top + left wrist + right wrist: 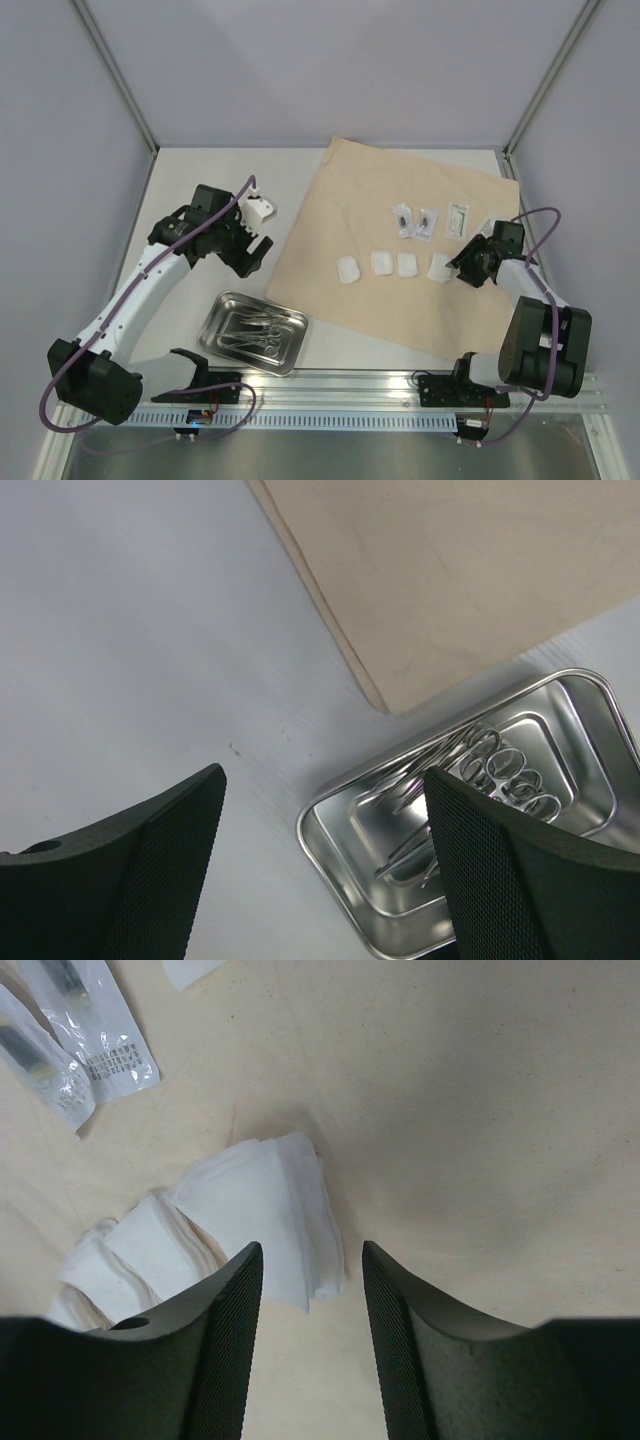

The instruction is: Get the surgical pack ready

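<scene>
The tan wrap sheet lies spread on the table. On it sits a row of white gauze pads, with three small clear packets behind them. My right gripper hovers at the rightmost pad. In the right wrist view its jaws stand open, and the fanned gauze pad lies flat on the wrap just ahead of them. The steel tray holds the clamps off the sheet's left corner. My left gripper is open and empty above the bare table beside the tray and its clamps.
Grey enclosure walls with metal corner posts surround the white table. The wrap's near-left corner ends close to the tray. Two packets lie beyond the gauze in the right wrist view. Both arm bases sit on the rail at the near edge.
</scene>
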Available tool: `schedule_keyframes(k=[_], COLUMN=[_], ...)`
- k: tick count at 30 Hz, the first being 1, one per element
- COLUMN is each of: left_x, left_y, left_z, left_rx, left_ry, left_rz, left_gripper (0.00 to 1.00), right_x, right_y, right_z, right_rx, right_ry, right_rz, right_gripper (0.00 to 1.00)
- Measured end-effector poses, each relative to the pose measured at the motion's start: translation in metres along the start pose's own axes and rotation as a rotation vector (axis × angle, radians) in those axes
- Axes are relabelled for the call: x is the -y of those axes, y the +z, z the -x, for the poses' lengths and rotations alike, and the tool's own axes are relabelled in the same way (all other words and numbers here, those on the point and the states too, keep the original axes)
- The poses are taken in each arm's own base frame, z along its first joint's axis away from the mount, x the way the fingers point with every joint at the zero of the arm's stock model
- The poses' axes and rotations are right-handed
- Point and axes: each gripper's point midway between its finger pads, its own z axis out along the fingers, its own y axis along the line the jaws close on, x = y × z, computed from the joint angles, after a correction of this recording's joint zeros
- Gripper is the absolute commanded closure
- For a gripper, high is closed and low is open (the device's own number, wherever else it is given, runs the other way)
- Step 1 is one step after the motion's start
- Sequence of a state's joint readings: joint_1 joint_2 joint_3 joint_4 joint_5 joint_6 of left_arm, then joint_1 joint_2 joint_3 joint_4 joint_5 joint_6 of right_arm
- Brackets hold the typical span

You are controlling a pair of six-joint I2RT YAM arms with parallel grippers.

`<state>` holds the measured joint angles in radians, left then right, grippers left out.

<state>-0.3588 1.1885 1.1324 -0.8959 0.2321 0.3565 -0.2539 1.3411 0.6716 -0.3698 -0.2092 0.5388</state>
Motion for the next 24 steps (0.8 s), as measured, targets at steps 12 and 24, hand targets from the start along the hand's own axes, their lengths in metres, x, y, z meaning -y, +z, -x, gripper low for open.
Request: schedule_keyframes(k=[12, 24], left_x=[0.000, -0.003], left_y=[-0.002, -0.002], left_z=[-0.004, -0.005], left_rx=[-0.001, -0.008], left_ry=[0.001, 0.001], left_rz=[0.013, 0.028], left_gripper=[0.09, 0.09], right_x=[0.000, -0.008], right_y=[0.025, 0.028], right_z=[-0.009, -0.011], right_rx=[-0.084, -0.100], right_ry=[0.005, 0.001], right_rz=[0.024, 0.081], right_gripper=[0.68, 1.00])
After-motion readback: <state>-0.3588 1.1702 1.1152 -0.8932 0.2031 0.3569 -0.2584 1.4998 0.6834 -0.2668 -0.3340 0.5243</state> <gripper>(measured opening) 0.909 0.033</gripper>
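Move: The gauze I'm after lies just ahead-left of my open right fingertips, about 3 cm forward and 3 cm left, with the cloth some 3 cm below. The next gauze sits roughly 8 cm left of it, level with it. Farther out are the clear packet, about 13 cm ahead and 6 cm left of my hand, and the white packet, about 14 cm ahead and 1 cm right. From my left hand, that first gauze is roughly 45 cm right, 5 cm ahead and 17 cm below. I drop my half-open right hand quickly, a little over 2 cm, to the gauze's near right edge. Staying low, I then slide about 2 cm forward and left into the gauze while my fingers close almost fully, pinching that edge between the tips. ##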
